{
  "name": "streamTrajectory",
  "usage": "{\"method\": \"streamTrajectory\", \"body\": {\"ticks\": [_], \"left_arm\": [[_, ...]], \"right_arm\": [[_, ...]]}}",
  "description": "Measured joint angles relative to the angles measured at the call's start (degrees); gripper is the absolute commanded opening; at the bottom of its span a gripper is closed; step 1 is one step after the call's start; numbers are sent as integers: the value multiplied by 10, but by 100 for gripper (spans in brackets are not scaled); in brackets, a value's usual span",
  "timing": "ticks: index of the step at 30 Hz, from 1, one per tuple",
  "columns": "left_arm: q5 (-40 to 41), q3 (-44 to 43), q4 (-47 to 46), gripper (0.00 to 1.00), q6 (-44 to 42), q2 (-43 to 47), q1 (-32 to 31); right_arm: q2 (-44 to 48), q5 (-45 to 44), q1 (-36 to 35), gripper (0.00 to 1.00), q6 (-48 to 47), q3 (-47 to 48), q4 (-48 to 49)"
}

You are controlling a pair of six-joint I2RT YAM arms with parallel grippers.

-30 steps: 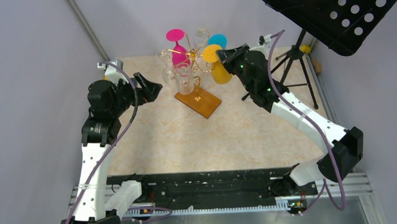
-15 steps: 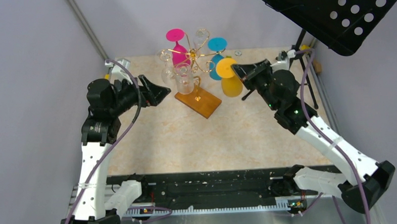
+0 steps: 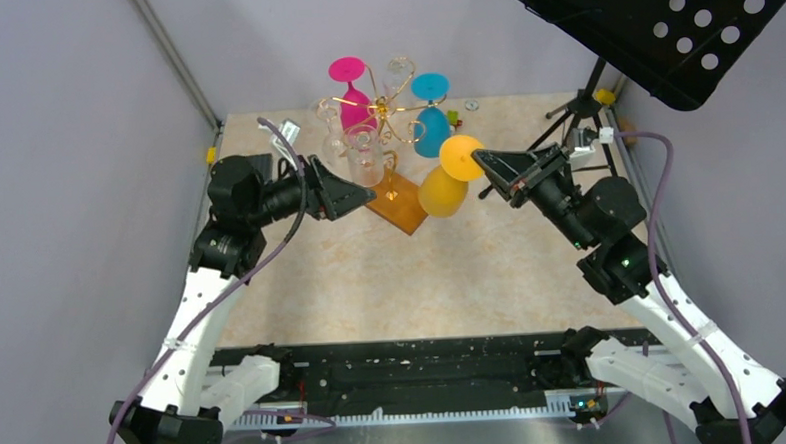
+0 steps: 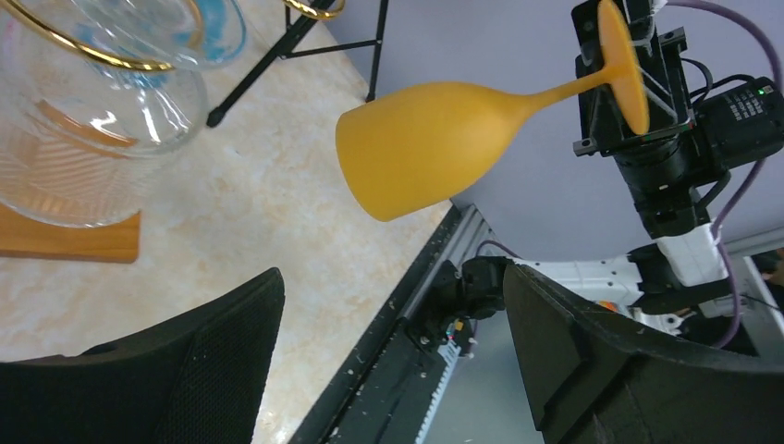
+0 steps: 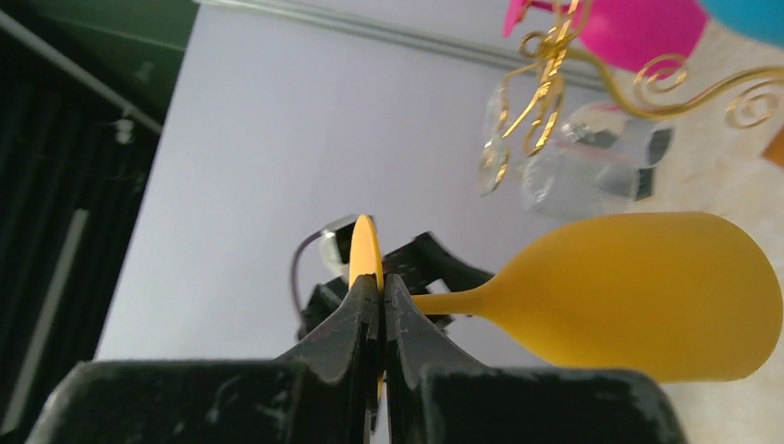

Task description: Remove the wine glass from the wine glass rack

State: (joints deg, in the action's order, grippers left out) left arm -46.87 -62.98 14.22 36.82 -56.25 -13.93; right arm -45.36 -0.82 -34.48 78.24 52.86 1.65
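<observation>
The yellow wine glass [image 3: 444, 192] hangs tilted in the air just right of the wine glass rack [image 3: 393, 120], clear of its gold wire arms. My right gripper [image 3: 480, 159] is shut on the glass's flat foot [image 5: 365, 248], and the bowl [image 5: 647, 296] points toward the rack. My left gripper [image 3: 358, 195] stands open at the left of the rack's wooden base [image 3: 409, 213], with nothing between its fingers. In the left wrist view the yellow glass [image 4: 425, 143] floats ahead of the open left gripper [image 4: 393, 287].
A pink glass [image 3: 351, 89], a blue glass [image 3: 430, 112] and clear glasses [image 3: 364, 153] hang on the rack. A black music stand [image 3: 660, 20] on a tripod [image 3: 583, 124] stands at the back right, close behind my right arm.
My right gripper drew the yellow glass off the rack arm, forward and a little right, and the glass tilted. My left arm swung right, up to the rack's base.
</observation>
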Motion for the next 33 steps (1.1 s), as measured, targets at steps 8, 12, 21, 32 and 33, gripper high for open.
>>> {"method": "streamTrajectory", "body": {"ticks": [8, 12, 21, 32, 33], "left_arm": [[17, 95, -199, 93, 159, 21, -51], [45, 95, -257, 93, 195, 20, -101], [47, 76, -328, 83, 260, -18, -122], [25, 69, -387, 54, 356, -1, -125], [24, 69, -386, 50, 359, 4, -125]], "right_arm": [[5, 82, 2, 0, 129, -43, 149], [-17, 103, 2, 0, 188, -63, 225], [-10, 115, 3, 0, 228, -63, 282], [4, 103, 3, 0, 240, -80, 316], [6, 101, 3, 0, 240, -82, 322]]}}
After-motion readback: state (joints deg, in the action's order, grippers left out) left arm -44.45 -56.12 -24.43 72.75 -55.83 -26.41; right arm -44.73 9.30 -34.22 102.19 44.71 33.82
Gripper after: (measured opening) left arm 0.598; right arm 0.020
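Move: The yellow wine glass, already off the rack and hanging bowl-down by its foot from the right hand, has its middle about 14 cm to the left hand's right, some 2 cm ahead and 2 cm below. From the right hand it is roughly 5 cm left, 1 ahead and 8 below. The clear glass hangs about 12 cm straight ahead of the left hand and 7 below; the blue one about 19 ahead, 12 right and 7 below. The yellow glass, its foot still pinched, is carried up about 7.5 cm and back 5 while the right wrist rolls some 30 degrees, swinging the bowl up towards the left hand. The open left hand goes up about 9 cm, right and back, tipping its fingers upward and closing them partway around the rim; contact can't be seen. ##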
